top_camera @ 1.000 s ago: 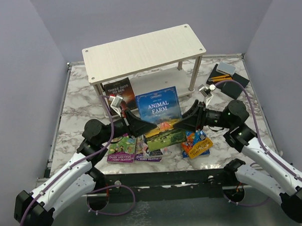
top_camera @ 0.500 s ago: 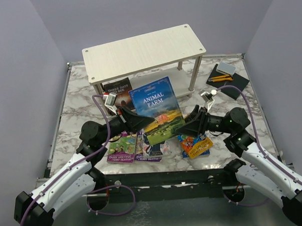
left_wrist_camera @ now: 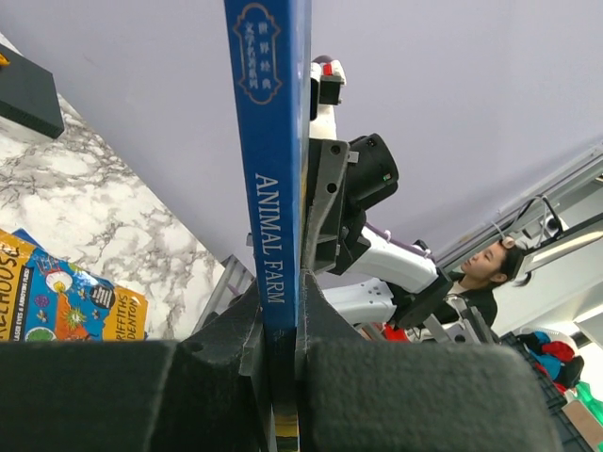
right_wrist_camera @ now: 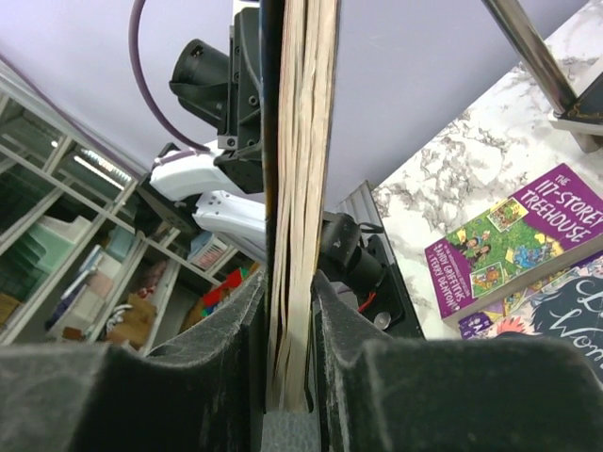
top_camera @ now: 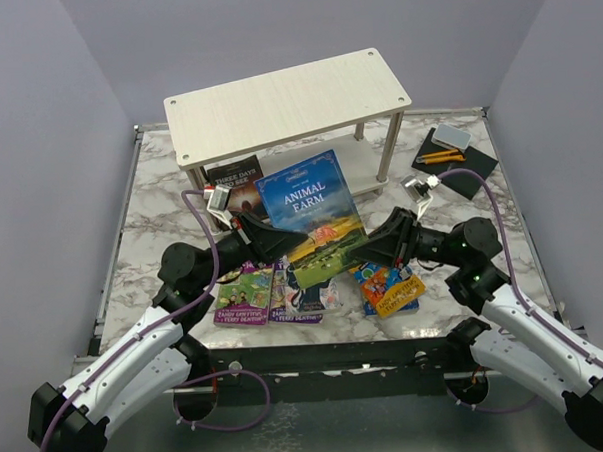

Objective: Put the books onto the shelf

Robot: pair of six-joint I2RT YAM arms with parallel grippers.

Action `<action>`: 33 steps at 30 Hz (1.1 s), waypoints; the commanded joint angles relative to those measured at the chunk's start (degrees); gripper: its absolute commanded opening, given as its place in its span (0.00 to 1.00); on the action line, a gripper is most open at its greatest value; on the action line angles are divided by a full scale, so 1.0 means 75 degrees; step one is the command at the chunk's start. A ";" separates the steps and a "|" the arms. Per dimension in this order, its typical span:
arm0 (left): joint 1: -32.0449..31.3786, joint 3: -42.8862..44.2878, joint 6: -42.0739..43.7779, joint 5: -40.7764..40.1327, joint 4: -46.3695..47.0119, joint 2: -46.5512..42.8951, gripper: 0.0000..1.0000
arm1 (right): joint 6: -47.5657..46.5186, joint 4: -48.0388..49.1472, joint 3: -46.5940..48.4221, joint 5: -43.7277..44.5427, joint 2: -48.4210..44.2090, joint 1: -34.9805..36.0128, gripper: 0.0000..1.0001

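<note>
The blue "Animal Farm" book (top_camera: 311, 211) hangs upright above the table in front of the shelf (top_camera: 286, 102), tilted with its top to the left. My left gripper (top_camera: 275, 243) is shut on its spine (left_wrist_camera: 273, 188) at the lower left. On the opposite side, my right gripper (top_camera: 368, 246) is closing on the page edge (right_wrist_camera: 301, 188). A dark book (top_camera: 238, 184) stands on the shelf's lower board. Two purple Treehouse books (top_camera: 247, 296) and an orange-blue one (top_camera: 389, 287) lie flat near the arms.
A black pad (top_camera: 459, 164) with pencils and an eraser lies at the back right. The shelf's silver posts (top_camera: 393, 147) stand just behind the lifted book. Grey walls enclose the marble table (top_camera: 151, 213) on three sides.
The Animal Farm book rose a little toward the shelf and tilted leftward. My right gripper was partly open and is now closing on the page edge. The left grip held throughout.
</note>
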 commanded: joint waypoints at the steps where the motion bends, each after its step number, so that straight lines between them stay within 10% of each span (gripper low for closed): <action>1: 0.0010 0.0095 0.0021 -0.0211 0.0568 -0.0163 0.00 | 0.0064 0.0265 0.0179 0.0464 0.0060 0.0108 0.19; 3: 0.0008 0.0061 0.0025 -0.0232 0.0556 -0.0185 0.00 | 0.0058 0.0250 0.0181 0.0581 0.0059 0.0129 0.02; 7: 0.0005 0.0013 0.0108 -0.0354 0.0375 -0.0248 0.02 | 0.0036 0.0169 0.0128 0.0798 -0.0044 0.0156 0.01; 13: 0.0007 0.0087 0.0756 -0.0839 -0.0882 -0.0478 0.59 | -0.0070 -0.0431 0.0052 0.1298 -0.0351 0.0155 0.00; 22: 0.0006 0.0776 0.2606 -0.2578 -0.4448 -0.0985 0.98 | -0.0712 -0.2269 0.0511 0.2240 -0.0432 0.0154 0.01; 33: 0.0007 0.2143 0.4390 -0.4698 -0.7439 -0.0813 0.99 | -0.0372 -0.0942 0.0260 0.2379 0.1097 0.0154 0.01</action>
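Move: Animal Farm is up in the air between the hands, held at its spine edge by the left fingers; its middle is about 6 cm left, 5 cm ahead and 4 cm above the right hand, and some 4 cm right and 3 cm ahead of the left. From the right hand, the shelf's free floor lies about 32 cm ahead, 3 cm left and 27 cm lower. Little Women is 7 cm ahead, 7 cm left and 30 cm below; Three Days to See stands 27 cm ahead, 25 cm left. First staying nearly in place, the right hand finishes closing and pinches Animal Farm's lower page edge, after which the left fingers open wide and let go of the spine. The left hand backs off left, down and forward, about 6 cm each way, fingers swinging forward and tipping down; the right carries the book down and forward some 7 and 6 cm towards the shelf, turning clockwise and tipping forward about 15 degrees. ##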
